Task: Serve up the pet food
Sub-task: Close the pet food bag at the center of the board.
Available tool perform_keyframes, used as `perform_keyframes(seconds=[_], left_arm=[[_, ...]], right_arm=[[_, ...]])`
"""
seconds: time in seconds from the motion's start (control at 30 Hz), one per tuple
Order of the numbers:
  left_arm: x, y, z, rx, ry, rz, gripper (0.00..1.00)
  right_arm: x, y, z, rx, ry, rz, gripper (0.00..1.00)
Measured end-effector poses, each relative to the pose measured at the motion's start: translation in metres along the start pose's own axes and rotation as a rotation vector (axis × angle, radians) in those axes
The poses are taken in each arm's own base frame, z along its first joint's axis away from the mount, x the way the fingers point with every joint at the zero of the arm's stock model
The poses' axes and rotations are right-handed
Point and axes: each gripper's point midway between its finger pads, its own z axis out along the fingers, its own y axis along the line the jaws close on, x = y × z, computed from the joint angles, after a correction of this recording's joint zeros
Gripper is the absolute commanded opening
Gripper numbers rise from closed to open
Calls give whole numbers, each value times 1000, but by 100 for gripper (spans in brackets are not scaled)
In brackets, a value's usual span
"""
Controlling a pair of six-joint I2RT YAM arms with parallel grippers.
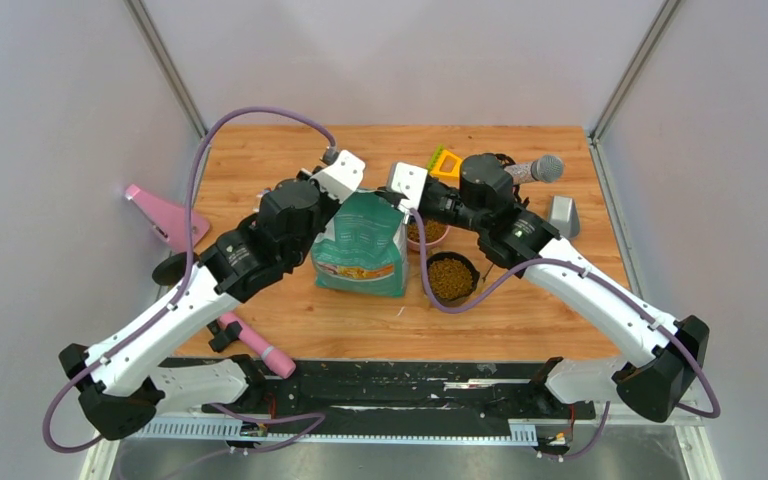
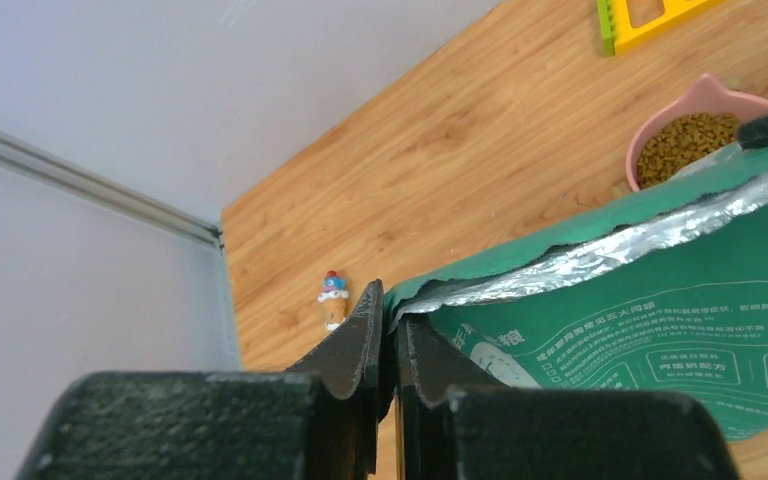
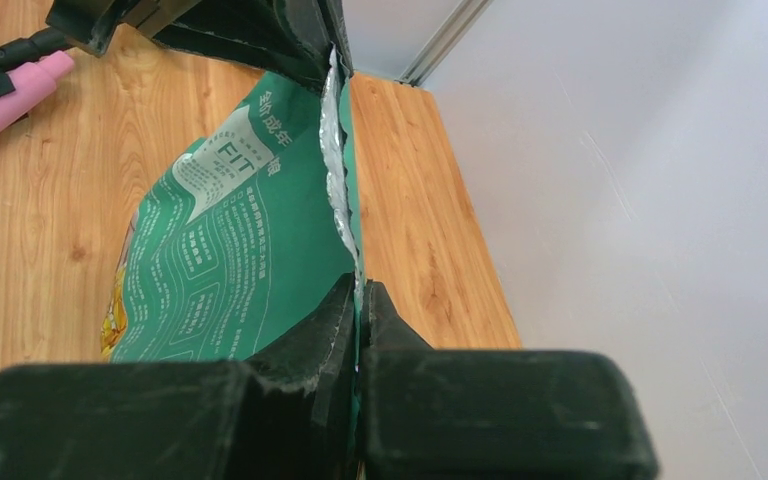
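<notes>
The teal-green pet food bag (image 1: 360, 245) stands upright mid-table, its foil-lined top held between both grippers. My left gripper (image 2: 388, 300) is shut on the bag's left top corner (image 2: 405, 300), and in the top view it (image 1: 348, 192) sits at the bag's upper left. My right gripper (image 3: 358, 290) is shut on the opposite top edge of the bag (image 3: 230, 250), at its upper right (image 1: 397, 197). Brown pet food (image 2: 685, 145) fills a pink bowl (image 1: 440, 240) just right of the bag. More kibble (image 1: 450, 278) lies in a black bowl (image 1: 472, 268).
A grey scoop (image 1: 563, 215) and a grey-headed microphone-like object (image 1: 537, 168) lie at the far right. A yellow-green plastic piece (image 2: 650, 15) sits behind the bowls. A small toy figure (image 2: 332, 295) stands near the left wall. Pink items (image 1: 165, 220) lie at the table's left edge.
</notes>
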Motion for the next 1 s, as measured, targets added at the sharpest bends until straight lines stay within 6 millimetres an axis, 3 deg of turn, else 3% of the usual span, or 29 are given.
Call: perform_keyframes(seconds=[0.03,0.07,0.13,0.17,0.2,0.23,0.27,0.33,0.57,0.67,0.77,0.87,0.93,1.0], left_arm=[[0,1,0,4,10,-13,38],[0,1,1,3,22,-17,53],[0,15,0,-43,50,-49,71],[5,32,-2,-111,82,-61,79],[11,55,-6,-190,110,-82,95],[15,72,-12,-251,123,-109,97],[18,87,-19,-297,123,-144,99],[15,97,-34,-298,74,-198,100],[1,90,-87,-146,-275,-325,100],[-10,83,-93,-85,-369,-297,100],[-25,74,-79,-34,-390,-247,100],[-34,70,-44,14,-359,-196,100],[-28,70,-18,62,-333,-174,100],[-8,70,3,112,-286,-171,100]], right_arm=[[0,0,0,0,0,0,0],[0,0,0,0,0,0,0],[2,-2,-2,5,10,3,0],[5,-4,-6,13,27,8,0],[10,-6,-13,19,48,18,0],[12,-7,-18,23,64,26,0],[15,-8,-22,27,75,32,0],[17,-9,-26,28,87,40,0],[16,-10,-28,27,95,60,0],[17,-10,-27,23,100,68,0],[17,-11,-25,23,103,75,0],[17,-11,-24,21,105,80,0],[17,-11,-24,20,107,81,0],[17,-12,-23,20,110,82,0]])
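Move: My left hand pinches the left end of the pet food bag's mouth, with the bag's middle about 4 cm to its right, 3 cm nearer me and 12 cm below. From that hand the pink bowl is some 16 cm right and 2 cm ahead, the black bowl 21 cm right and 8 cm back, a small toy cone 17 cm left and 9 cm ahead, all roughly 24 cm down. My right hand holds the mouth's other end; the bag's middle is 6 cm left of it, 2 cm back and 12 cm down. I open my left fingers wide and let go of the bag's mouth, swing that hand left about 9 cm clear of the corner, then back and up, rolling its left side down some 20 degrees and tipping it slightly up, before it reaches forward again, drifting right and sinking. My right hand keeps its pinch and shifts about 3 cm right. ##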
